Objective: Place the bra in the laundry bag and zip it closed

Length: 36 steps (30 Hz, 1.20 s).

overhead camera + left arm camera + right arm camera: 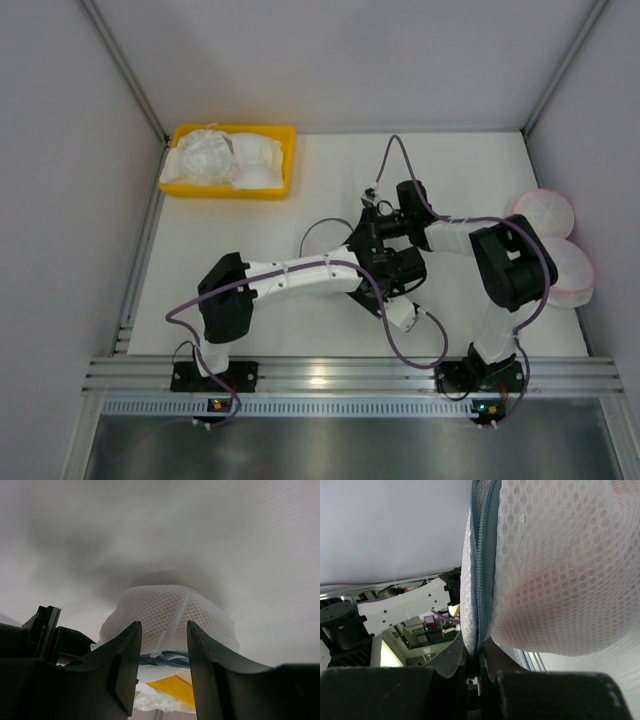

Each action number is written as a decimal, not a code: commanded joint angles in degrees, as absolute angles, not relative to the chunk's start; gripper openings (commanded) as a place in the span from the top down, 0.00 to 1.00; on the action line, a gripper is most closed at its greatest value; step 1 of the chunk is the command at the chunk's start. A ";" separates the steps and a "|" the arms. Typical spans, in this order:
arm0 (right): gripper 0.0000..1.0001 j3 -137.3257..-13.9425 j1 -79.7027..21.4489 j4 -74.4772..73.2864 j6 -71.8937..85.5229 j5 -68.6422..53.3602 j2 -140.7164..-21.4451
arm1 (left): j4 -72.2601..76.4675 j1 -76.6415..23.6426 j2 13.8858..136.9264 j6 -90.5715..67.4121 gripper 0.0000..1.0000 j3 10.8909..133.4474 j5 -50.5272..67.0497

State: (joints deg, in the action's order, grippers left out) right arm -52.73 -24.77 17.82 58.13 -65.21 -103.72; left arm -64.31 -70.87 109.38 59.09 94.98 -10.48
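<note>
The laundry bag [485, 555], white mesh with a grey zipper rim, is held up off the table on edge. My right gripper [479, 652] is shut on its zipper rim at the bottom. Pale pink of the bra [555, 595] shows through the mesh, inside the bag. In the left wrist view the bag [165, 615] bulges just beyond my left gripper [164, 626], whose jaws stand apart with the grey zipper tape [167, 657] showing in the gap. From above, both grippers meet at the table's middle and cover most of the bag [318, 238].
A yellow bin [284, 135] holding white lumpy garments [222, 157] sits at the back left. Two pink-rimmed mesh pouches [548, 212] lie at the right edge. Grey walls close in the white table [470, 170] on three sides.
</note>
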 commanded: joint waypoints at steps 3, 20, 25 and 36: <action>1.00 -53.61 -25.93 20.13 58.01 -66.36 -103.45 | -66.36 -70.75 112.15 59.06 0.55 97.21 -16.08; 1.00 -55.55 -25.93 12.66 51.86 -65.92 -103.10 | -70.13 -70.22 112.50 60.03 0.91 97.12 -17.05; 1.00 -56.25 -25.93 11.87 50.72 -65.92 -103.36 | -71.63 -70.14 112.06 59.68 1.00 97.73 -14.60; 1.00 -68.10 -24.96 -8.51 33.94 -63.28 -107.84 | -74.70 -73.38 106.44 59.06 1.00 95.54 -3.61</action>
State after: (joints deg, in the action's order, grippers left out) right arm -62.46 -25.21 -2.68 41.28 -65.25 -106.63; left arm -70.37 -70.74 111.57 59.75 96.49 -11.00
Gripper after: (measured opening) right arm 0.050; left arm 0.015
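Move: The bag's blue zipper edge, which the downward-pointing left fingers are after, lies about 2 cm ahead of the left hand, 1 cm to its left and 3 cm below. The bag's body hangs some 5 cm ahead and 7 cm left, 8 cm down; the yellow bin sits far out, about 27 cm ahead and 31 cm left. From the right hand, already pinching the bag, that edge is some 3 cm back, 1 cm left and 3 cm lower. Ease the left gripper forward and down about 2 cm each, drifting slightly left, and shut its half-open fingers on the bag at the zipper edge beside the right fingertips. Once they are closed, draw the left hand back towards the base some 2 cm and up 1 cm. Keep the right gripper's pinch on the bag, letting it sink just under 1 cm. ##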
